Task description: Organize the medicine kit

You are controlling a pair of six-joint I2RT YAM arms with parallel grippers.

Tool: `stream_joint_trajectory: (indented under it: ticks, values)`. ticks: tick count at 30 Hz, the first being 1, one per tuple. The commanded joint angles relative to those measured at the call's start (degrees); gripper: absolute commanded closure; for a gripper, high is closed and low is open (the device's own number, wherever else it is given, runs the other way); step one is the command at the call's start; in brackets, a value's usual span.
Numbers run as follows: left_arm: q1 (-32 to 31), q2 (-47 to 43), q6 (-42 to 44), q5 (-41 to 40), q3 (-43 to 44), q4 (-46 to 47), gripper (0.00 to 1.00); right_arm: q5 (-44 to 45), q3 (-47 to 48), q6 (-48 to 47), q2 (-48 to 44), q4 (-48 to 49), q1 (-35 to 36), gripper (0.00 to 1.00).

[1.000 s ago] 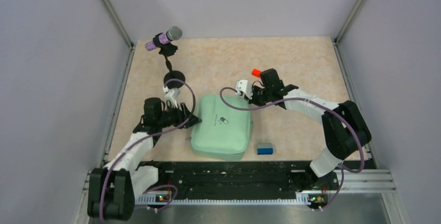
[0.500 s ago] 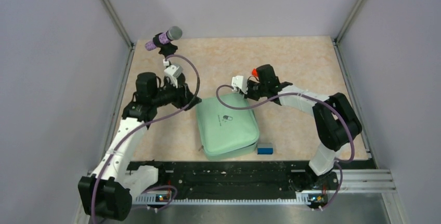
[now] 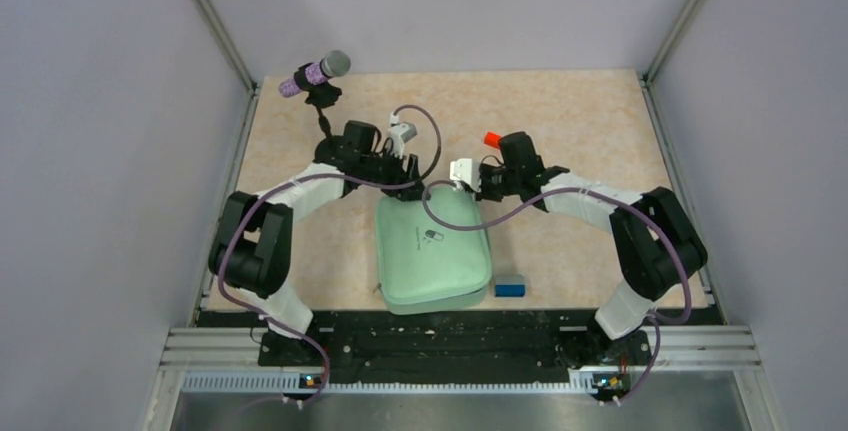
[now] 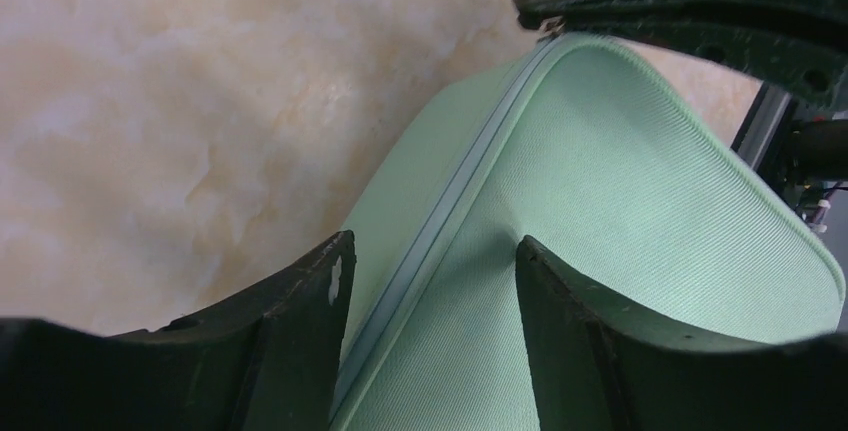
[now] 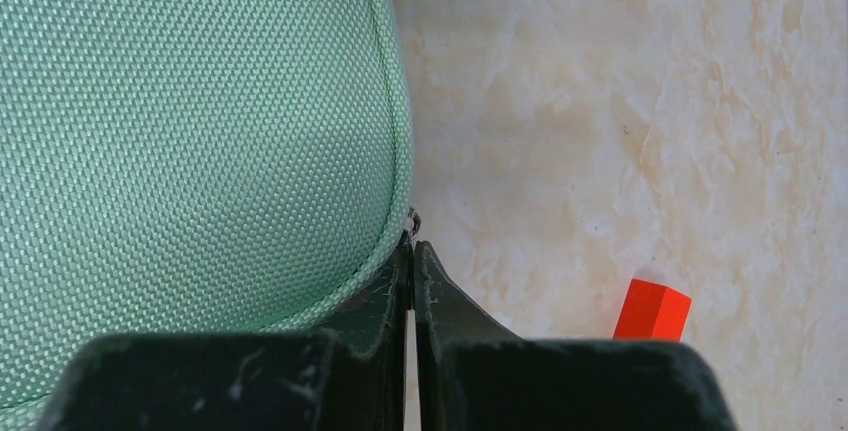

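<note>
The medicine kit (image 3: 432, 251), a pale mint-green case with a small dark pill icon, lies shut at the table's middle. My left gripper (image 3: 408, 189) is open at the kit's far left corner. In the left wrist view its fingers (image 4: 435, 251) straddle the zip seam (image 4: 470, 166), one over the side wall and one over the lid (image 4: 640, 201). My right gripper (image 3: 472, 192) is at the far right corner. In the right wrist view it (image 5: 412, 246) is shut on the small metal zip pull (image 5: 412, 219) beside the woven lid (image 5: 190, 121).
A small orange-red block (image 3: 492, 139) (image 5: 652, 311) lies behind the right wrist. A small blue block (image 3: 510, 286) sits by the kit's near right corner. A purple-and-grey microphone (image 3: 315, 75) on a black stand is at the back left. Metal frame posts border the table.
My left arm has swung from the kit's left side round to its far edge, and its gripper has opened wider. The kit has turned slightly. The right gripper stayed shut at the far right corner.
</note>
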Motion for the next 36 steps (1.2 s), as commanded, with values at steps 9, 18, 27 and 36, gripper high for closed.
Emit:
stream_joint_trajectory:
  ticks: [9, 18, 27, 36]
  values:
    - [-3.55, 10.02, 4.48, 7.96, 9.91, -1.48, 0.99, -3.12, -1.27, -2.28, -3.43, 2.3, 0.85, 1.0]
    - [-1.59, 5.16, 8.01, 3.61, 8.31, -6.2, 1.0, 0.86, -4.52, -7.7, -10.18, -5.68, -1.31, 1.0]
    - [2.5, -0.72, 3.9, -0.05, 1.49, -1.19, 1.0, 1.66, -9.53, -5.5, -17.55, -11.6, -1.65, 1.0]
    - [5.86, -5.88, 0.85, -3.83, -2.8, 1.84, 1.0, -1.0, -10.11, -2.26, -23.46, -19.25, -1.65, 1.0]
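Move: The left hand hangs open over the far rim of the closed medicine kit. The stretch it will pinch is about 4 cm to its right and 1 cm ahead, a touch below; the kit's middle lies some 12 cm back and 4 cm right. The zipper pull at the kit's far right corner is level ahead and about 13 cm right of it, and right at the right hand's shut fingertips. From the right hand, the red block is roughly 12 cm ahead and 4 cm right. The left fingers close on the kit's far rim after sliding about 4 cm to the right along it, then, keeping their pinch, draw the rim some 4 cm left and slightly back. Once that grip is set, the right fingers, still shut, come free of the zipper pull and back away from the corner about 6.5 cm, rising and drifting right by some 3 cm each. ##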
